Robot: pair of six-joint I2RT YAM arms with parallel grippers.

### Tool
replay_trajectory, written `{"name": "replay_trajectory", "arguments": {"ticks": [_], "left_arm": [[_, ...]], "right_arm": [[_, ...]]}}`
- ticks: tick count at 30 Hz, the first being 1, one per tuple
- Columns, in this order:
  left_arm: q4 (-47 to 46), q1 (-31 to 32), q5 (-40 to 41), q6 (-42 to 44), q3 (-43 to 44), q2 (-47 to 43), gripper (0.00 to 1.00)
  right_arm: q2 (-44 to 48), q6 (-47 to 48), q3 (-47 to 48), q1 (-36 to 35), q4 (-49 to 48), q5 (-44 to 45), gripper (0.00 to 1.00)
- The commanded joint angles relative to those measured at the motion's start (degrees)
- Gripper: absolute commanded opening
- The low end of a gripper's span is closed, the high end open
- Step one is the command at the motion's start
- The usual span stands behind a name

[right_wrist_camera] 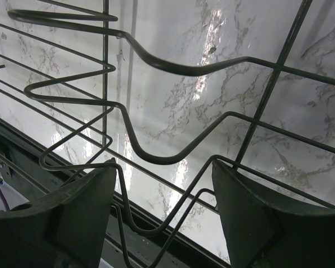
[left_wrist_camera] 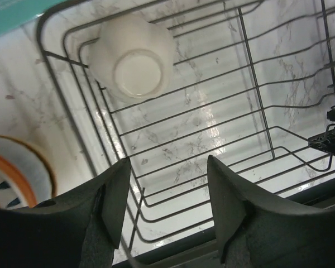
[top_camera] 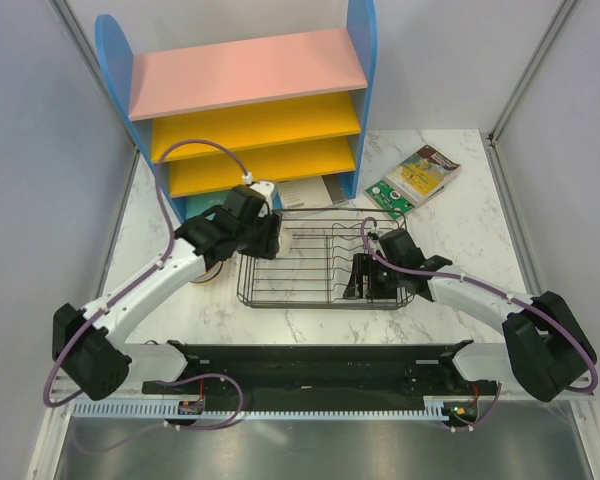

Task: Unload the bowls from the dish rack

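Observation:
The black wire dish rack point(top_camera: 325, 258) stands mid-table. My left gripper point(top_camera: 263, 238) hangs open and empty over the rack's left end point(left_wrist_camera: 167, 164). Ahead of it in the left wrist view, a small white bowl or cup point(left_wrist_camera: 135, 58) lies base-up in the rack's corner; it is hidden in the top view. A white bowl with an orange rim point(left_wrist_camera: 14, 173) sits on the table just outside the rack's left side, partly under my left arm point(top_camera: 206, 272). My right gripper point(top_camera: 366, 280) is open and empty low over the rack's right end wires point(right_wrist_camera: 164, 167).
A blue shelf unit point(top_camera: 250, 110) with pink and yellow boards stands behind the rack. Booklets and packets point(top_camera: 425, 172) lie at the back right, papers point(top_camera: 305, 190) behind the rack. A black rail point(top_camera: 310, 365) runs along the near edge. Grey walls close both sides.

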State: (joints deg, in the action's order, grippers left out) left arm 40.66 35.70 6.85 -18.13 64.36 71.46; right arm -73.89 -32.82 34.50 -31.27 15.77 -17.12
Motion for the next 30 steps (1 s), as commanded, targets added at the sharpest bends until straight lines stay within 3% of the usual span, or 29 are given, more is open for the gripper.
{"name": "replay_trajectory", "arguments": {"ticks": [1, 10, 20, 23, 30], "left_arm": [[-8.31, 2.09, 0.00, -0.59, -1.25, 4.11, 0.66], [-13.06, 1.65, 6.86, 2.57, 0.06, 12.21, 0.74], [-18.50, -3.44, 4.05, 3.10, -0.55, 15.64, 0.88], [-19.22, -5.11, -1.65, 4.50, -0.29, 17.21, 0.89], [-19.57, -5.29, -5.80, 4.42, -0.28, 20.73, 0.89]], "right_arm": [[0.15, 0.39, 0.74, -0.20, 1.10, -0.54, 0.77], [0.41, 1.62, 1.36, -0.11, 2.78, -0.01, 0.77], [0.85, 1.79, 0.74, -0.20, 3.13, 0.16, 0.77], [0.50, 1.70, 0.48, -0.11, 2.95, 0.07, 0.77], [0.59, 1.62, 0.22, -0.11, 2.86, 0.25, 0.77]]}}
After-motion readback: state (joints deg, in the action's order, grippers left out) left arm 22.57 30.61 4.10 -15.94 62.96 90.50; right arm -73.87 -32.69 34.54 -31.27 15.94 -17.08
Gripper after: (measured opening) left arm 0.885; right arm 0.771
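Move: In the far left corner of the rack, the last white bowl lies about 11 cm ahead of the left hand, 2 cm to its right and 14 cm below. The stack of bowls already unloaded stands some 4 cm ahead and 14 cm to the left; the teal package lies roughly 24 cm ahead and 8 cm left, both lower still. From the idle right hand the bowl is about 15 cm ahead, 19 cm left, nearly level. Sinking first, with a small slip to the right, the empty left hand then reaches forward while still going down, ending about 8 cm lower and 7 cm farther out, closing in on the white bowl. The fingers spread from partly open to nearly wide, and the wrist keeps its forward-and-down slant; nothing is gripped yet. ##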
